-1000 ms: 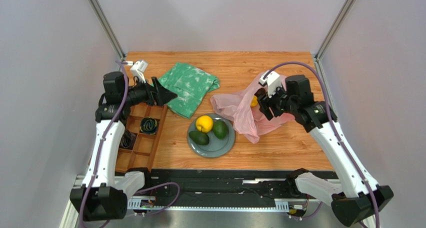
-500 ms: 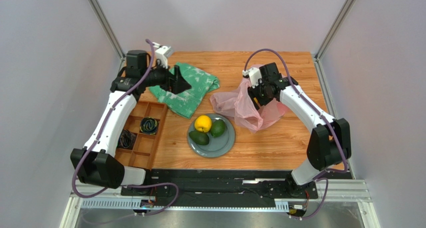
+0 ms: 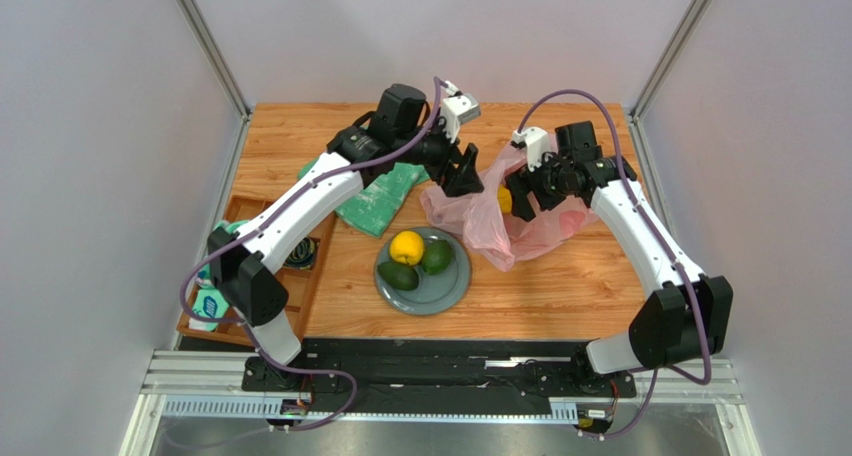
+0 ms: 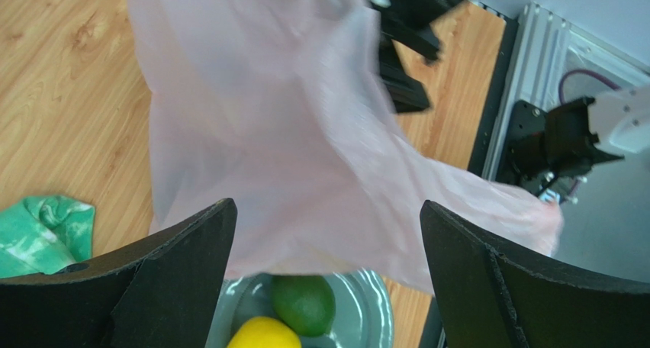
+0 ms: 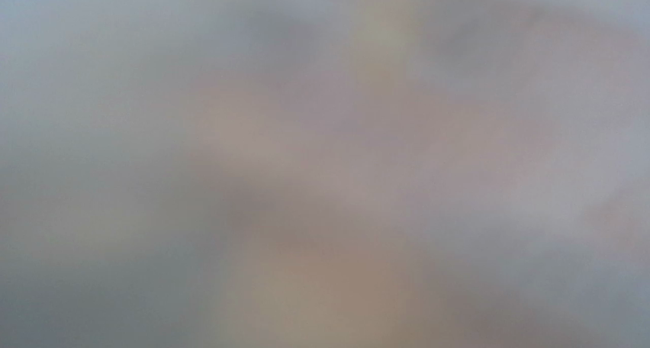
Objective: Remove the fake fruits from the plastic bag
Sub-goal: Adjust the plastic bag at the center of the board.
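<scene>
The pink plastic bag (image 3: 480, 214) lies crumpled at the right of the table, and fills the left wrist view as the bag (image 4: 290, 134). A small yellow fruit (image 3: 505, 202) shows at its mouth. My right gripper (image 3: 516, 192) is pushed into the mouth beside that fruit; its wrist view is a pink-grey blur of bag film. My left gripper (image 3: 465, 179) hangs open at the bag's left edge, the film just beyond its fingertips, the gripper (image 4: 326, 211) holding nothing. A yellow-orange citrus (image 3: 407, 247) and two green avocados (image 3: 398, 275) (image 3: 438, 257) rest on the grey plate (image 3: 448, 288). No grape bunch is in view.
A flat green patterned bag (image 3: 378, 198) lies under my left forearm. A wooden compartment tray (image 3: 300, 276) with dark cables stands at the left edge. The plate (image 4: 374, 310) sits right against the bag's near edge.
My left arm has swung from the far left across the green bag to the pink bag's left edge. My right gripper has shifted slightly inside the bag mouth.
</scene>
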Controlling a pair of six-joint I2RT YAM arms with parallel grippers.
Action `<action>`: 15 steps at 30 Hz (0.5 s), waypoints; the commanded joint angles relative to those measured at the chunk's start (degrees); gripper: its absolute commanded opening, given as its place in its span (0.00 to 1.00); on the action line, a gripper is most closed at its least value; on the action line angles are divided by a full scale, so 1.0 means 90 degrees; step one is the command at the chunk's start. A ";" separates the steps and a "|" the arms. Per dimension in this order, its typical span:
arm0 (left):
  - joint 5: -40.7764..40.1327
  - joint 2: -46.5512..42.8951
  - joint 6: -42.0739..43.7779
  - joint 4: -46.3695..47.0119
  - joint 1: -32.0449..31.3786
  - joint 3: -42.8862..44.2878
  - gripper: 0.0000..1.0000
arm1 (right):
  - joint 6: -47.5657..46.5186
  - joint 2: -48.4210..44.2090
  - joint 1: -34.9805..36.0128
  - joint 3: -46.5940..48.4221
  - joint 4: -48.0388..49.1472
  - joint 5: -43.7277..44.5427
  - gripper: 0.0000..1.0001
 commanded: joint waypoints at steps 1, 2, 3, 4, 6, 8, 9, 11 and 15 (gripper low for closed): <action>-0.0271 0.0498 -0.0384 0.0231 -0.0292 0.0781 0.99 | 0.0193 -0.0571 0.0038 -0.0400 0.0135 -0.0175 0.84; -0.0543 0.0702 -0.0268 0.0173 -0.0409 0.0908 0.99 | 0.0184 -0.0630 0.0028 -0.0566 0.0174 -0.0136 0.85; -0.1242 0.0820 -0.0035 -0.0089 -0.0661 0.0967 0.99 | 0.0174 -0.0679 0.0028 -0.0616 0.0223 -0.0049 0.85; -0.1423 0.0918 0.0132 -0.0198 -0.0751 0.1006 0.99 | 0.0154 -0.0699 0.0028 -0.0655 0.0282 0.0010 0.85; -0.1319 0.1085 0.0037 -0.0306 -0.0791 0.0949 0.96 | 0.0106 -0.0660 0.0028 -0.0714 0.0360 0.0282 0.86; -0.1113 0.1047 0.0074 -0.0238 -0.0791 0.0832 0.78 | -0.0059 -0.0495 0.0009 -0.0704 0.0448 0.0507 0.86; -0.0958 0.1037 0.0259 -0.0238 -0.0791 0.0850 0.61 | -0.0109 -0.0417 -0.0078 -0.0617 0.0506 0.0673 0.86; -0.1014 0.1153 0.0523 -0.0315 -0.0791 0.1122 0.00 | -0.0187 -0.0144 -0.0245 -0.0490 0.0857 0.0772 0.87; -0.1444 0.1602 0.0788 -0.0141 -0.0451 0.2195 0.00 | -0.0091 0.0608 -0.1024 0.0524 0.1230 0.0958 0.87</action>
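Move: My open left hand is about to shut on the plastic bag's raised left rim, some 5 cm to its right, 1 cm farther out and 5 cm lower. The yellow fruit in the bag lies about 6 cm ahead, 11 cm right and 22 cm below; the plate sits roughly 6 cm back, 5 cm left and 24 cm down. From my right hand, among the pink plastic, that rim is about level ahead, 10 cm left and 7 cm higher. I reach my left hand about 5 cm right and as far down onto the bag's raised rim, the wrist rolling some 10 degrees, then shut the wide-open fingers completely, pinching the thin plastic. Meanwhile my right hand, still open in the bag, draws back a little, then swings forward again, right and down, ending about 3.5 cm to the right. ##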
